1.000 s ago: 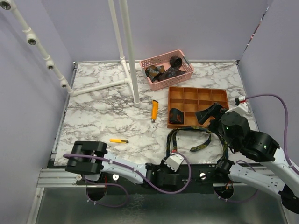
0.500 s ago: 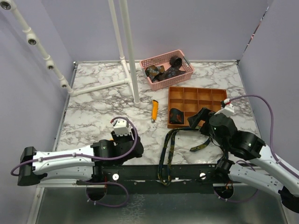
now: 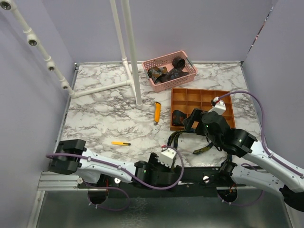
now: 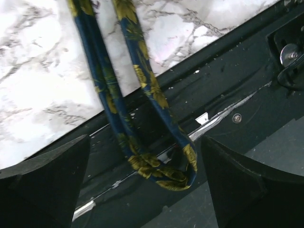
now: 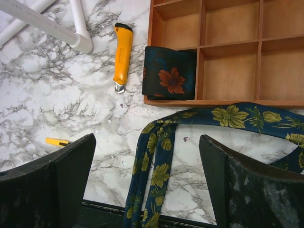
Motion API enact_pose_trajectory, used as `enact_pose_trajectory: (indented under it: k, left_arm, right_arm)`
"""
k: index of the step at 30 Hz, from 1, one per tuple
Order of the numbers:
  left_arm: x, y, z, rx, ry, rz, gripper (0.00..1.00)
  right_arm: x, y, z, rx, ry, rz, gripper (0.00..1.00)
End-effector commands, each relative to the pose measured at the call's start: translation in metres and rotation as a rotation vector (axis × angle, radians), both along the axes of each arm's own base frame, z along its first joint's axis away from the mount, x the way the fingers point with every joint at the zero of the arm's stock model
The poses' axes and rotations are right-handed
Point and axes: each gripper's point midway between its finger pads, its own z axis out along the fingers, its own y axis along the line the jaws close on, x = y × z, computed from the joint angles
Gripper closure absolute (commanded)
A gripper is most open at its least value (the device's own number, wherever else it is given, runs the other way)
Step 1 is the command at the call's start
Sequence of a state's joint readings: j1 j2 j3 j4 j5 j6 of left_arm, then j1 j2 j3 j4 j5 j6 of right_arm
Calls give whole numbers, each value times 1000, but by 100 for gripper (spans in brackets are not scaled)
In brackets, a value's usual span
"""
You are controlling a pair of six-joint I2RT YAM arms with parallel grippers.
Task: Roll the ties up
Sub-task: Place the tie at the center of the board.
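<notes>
A long navy tie with yellow-green flowers (image 3: 173, 141) lies doubled on the marble, and its folded end (image 4: 166, 175) hangs over the near edge onto the black rail. My left gripper (image 4: 146, 185) is open around that fold, with both fingers clear of the cloth; in the top view it (image 3: 164, 175) sits at the near edge. My right gripper (image 5: 147, 180) is open above the tie's two strands (image 5: 159, 173), just in front of the tray (image 3: 189, 124). A rolled tie with an orange flower (image 5: 168, 78) fills the tray's near-left compartment. More ties (image 3: 166, 73) lie in the pink basket.
The brown compartment tray (image 5: 204, 28) stands right of centre, with the pink basket (image 3: 161, 57) behind it. An orange utility knife (image 5: 122, 57) lies left of the tray and a small yellow cutter (image 3: 120, 143) further left. A white pipe stand (image 3: 135, 71) rises at the back.
The left arm swung out left, then back to the near edge, and its jaws opened wide. The tie's fold now hangs over the edge. The right gripper moved left over the tie.
</notes>
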State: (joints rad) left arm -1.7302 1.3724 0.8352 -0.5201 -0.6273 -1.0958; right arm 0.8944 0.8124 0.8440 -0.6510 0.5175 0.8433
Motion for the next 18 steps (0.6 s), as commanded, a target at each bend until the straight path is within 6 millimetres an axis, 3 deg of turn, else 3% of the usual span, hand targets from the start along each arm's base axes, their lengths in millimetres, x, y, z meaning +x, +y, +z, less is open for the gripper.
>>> enact_pose_trajectory:
  k: [1,6,10,13,18]
  left_arm:
    - [-19,-28,-12,6,53,-92,1]
    - [-29,-31,-39,61,91,-138,1]
    - [-22,-4,-72,141,123,-62,4]
    - [-9,21,-76,140,114,23,20]
    - [30,50,-55,107,41,171,60]
  right_arm:
    - [1,3,3,-2,-12,26,6]
    - [-2,0,-1,-4,-7,24,6]
    - [-5,1,-4,3,4,28,6]
    - [-6,0,-5,4,3,28,6]
    - [-4,0,-9,-8,4,29,6]
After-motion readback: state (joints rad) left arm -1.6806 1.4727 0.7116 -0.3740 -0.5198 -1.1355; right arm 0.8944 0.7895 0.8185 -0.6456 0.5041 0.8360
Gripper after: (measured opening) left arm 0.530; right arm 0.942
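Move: The folded end of the tie lies over the black front rail just under the open left hand, some 7 cm below it and about 2 cm to its right, 1 cm farther out. The rolled tie in the tray is about 31 cm ahead of the left hand and 8 cm to its right; the yellow cutter about 14 cm ahead and 23 cm to its left. From the right hand the folded end lies roughly 18 cm back, 10 cm left and 20 cm below. Down about 6 cm goes the left hand towards the folded end of the tie, easing some 2 cm back and right with its fingers wide apart. Near the bottom it swings forward and about 3 cm to the left while the fingers close to roughly half their opening, taking the doubled strands between them. ##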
